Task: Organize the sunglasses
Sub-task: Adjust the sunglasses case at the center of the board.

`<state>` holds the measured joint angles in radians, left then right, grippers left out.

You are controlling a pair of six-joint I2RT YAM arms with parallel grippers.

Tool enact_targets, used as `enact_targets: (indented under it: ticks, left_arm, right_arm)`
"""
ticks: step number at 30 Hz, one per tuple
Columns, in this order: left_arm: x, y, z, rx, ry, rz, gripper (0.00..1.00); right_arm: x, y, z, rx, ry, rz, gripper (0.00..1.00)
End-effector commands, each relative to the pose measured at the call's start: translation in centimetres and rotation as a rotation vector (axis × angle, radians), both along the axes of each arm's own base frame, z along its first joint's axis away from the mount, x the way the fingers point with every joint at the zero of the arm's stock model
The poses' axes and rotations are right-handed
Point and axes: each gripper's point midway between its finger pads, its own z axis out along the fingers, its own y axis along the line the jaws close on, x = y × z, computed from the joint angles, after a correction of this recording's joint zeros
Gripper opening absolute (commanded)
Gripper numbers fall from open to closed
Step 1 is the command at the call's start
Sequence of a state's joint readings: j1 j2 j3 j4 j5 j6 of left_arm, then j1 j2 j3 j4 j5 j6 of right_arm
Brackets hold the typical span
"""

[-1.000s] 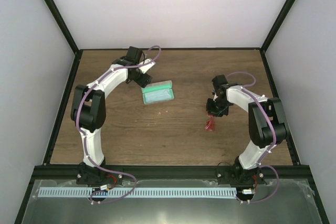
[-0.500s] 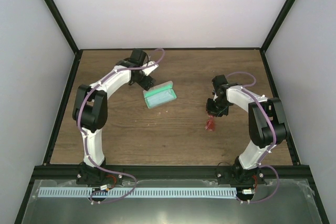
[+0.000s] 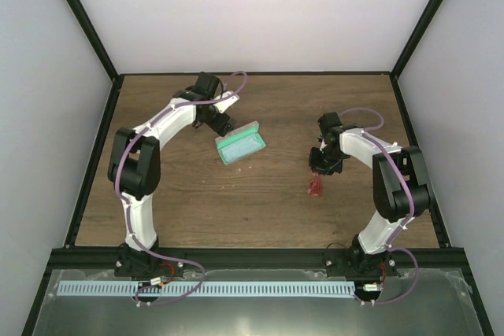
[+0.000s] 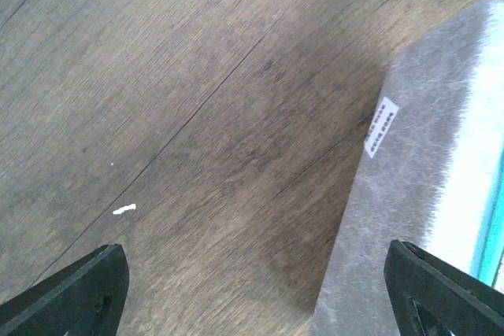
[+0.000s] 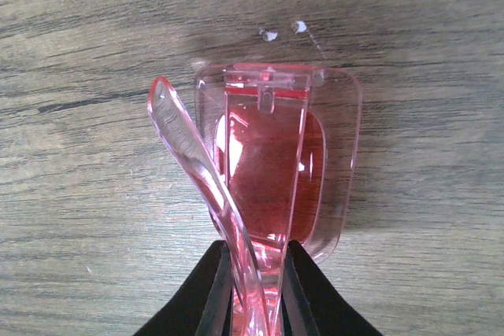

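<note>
The sunglasses (image 5: 276, 163) are a small translucent red pair, folded, hanging just above the wood with my right gripper (image 5: 256, 281) shut on them near the bottom of the right wrist view. In the top view they (image 3: 316, 186) hang below the right gripper (image 3: 322, 164) at the table's right middle. The grey case (image 3: 239, 142) lies open with its green lining up, left of centre. My left gripper (image 3: 218, 120) stands open at the case's back-left edge. In the left wrist view its fingers (image 4: 79, 297) are wide apart, with the grey lid (image 4: 409, 194) reaching in between them from the right.
The wooden table (image 3: 260, 210) is fenced by black frame rails (image 3: 94, 155) and white walls on three sides. Small white specks (image 4: 124, 209) lie on the wood near the left gripper. Both arm bases stand at the near edge.
The left gripper has opened wider and shifted slightly right at the case, which has turned a little. The right gripper and the sunglasses have barely moved.
</note>
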<state>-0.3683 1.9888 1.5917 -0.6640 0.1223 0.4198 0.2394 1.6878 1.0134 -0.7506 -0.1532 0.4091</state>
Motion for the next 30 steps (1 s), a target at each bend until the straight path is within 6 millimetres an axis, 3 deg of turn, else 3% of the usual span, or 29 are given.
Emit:
enact_targets:
  ticks: [1,8,17,30]
  left_arm:
    - [-0.6,-1.3,2.1,-0.059,-0.012,-0.04,0.9]
    - [-2.4,-1.3,0.0,-0.039,0.046,-0.049,0.89]
    - [-5.9,-3.0,-2.0,-0.043,0.141,-0.082,0.89]
    - [-9.9,-5.6,-3.6,-0.069,0.242,-0.096,0.88]
  right_arm:
    - [0.1,0.4,0.2,0.009,-0.009,-0.001,0.14]
    - [0.6,0.5,0.7,0.008,-0.023,0.003,0.14]
    - [0.9,1.0,1.3,0.037,-0.044,-0.002,0.14]
    - [2.4,3.5,3.5,0.085,-0.084,0.023,0.14]
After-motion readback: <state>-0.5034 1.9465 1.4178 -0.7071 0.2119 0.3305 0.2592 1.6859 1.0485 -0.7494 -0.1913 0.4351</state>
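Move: Back toward the base by roughly 6 cm and to the right by 5 cm from the left hand lies the middle of the open sunglasses case, about 8 cm below it, with the lid side nearest. The blue cloth in its tray is about 8 cm back and 6 cm right. The sunglasses hang in the right fingers, some 19 cm back and 29 cm right of the left hand. From the right hand the case is about 10 cm ahead and 25 cm left. Sweeping back toward its base, slowly at first and then faster, the left hand travels about 9 cm, with some 4 cm each to the right and down. Its fingers stay wide open and tip some 10 degrees nearer vertical, one of them pushing the case along by the outside of its lid. The right hand keeps its pinch on the sunglasses, easing left and up a couple of centimetres at the end. ##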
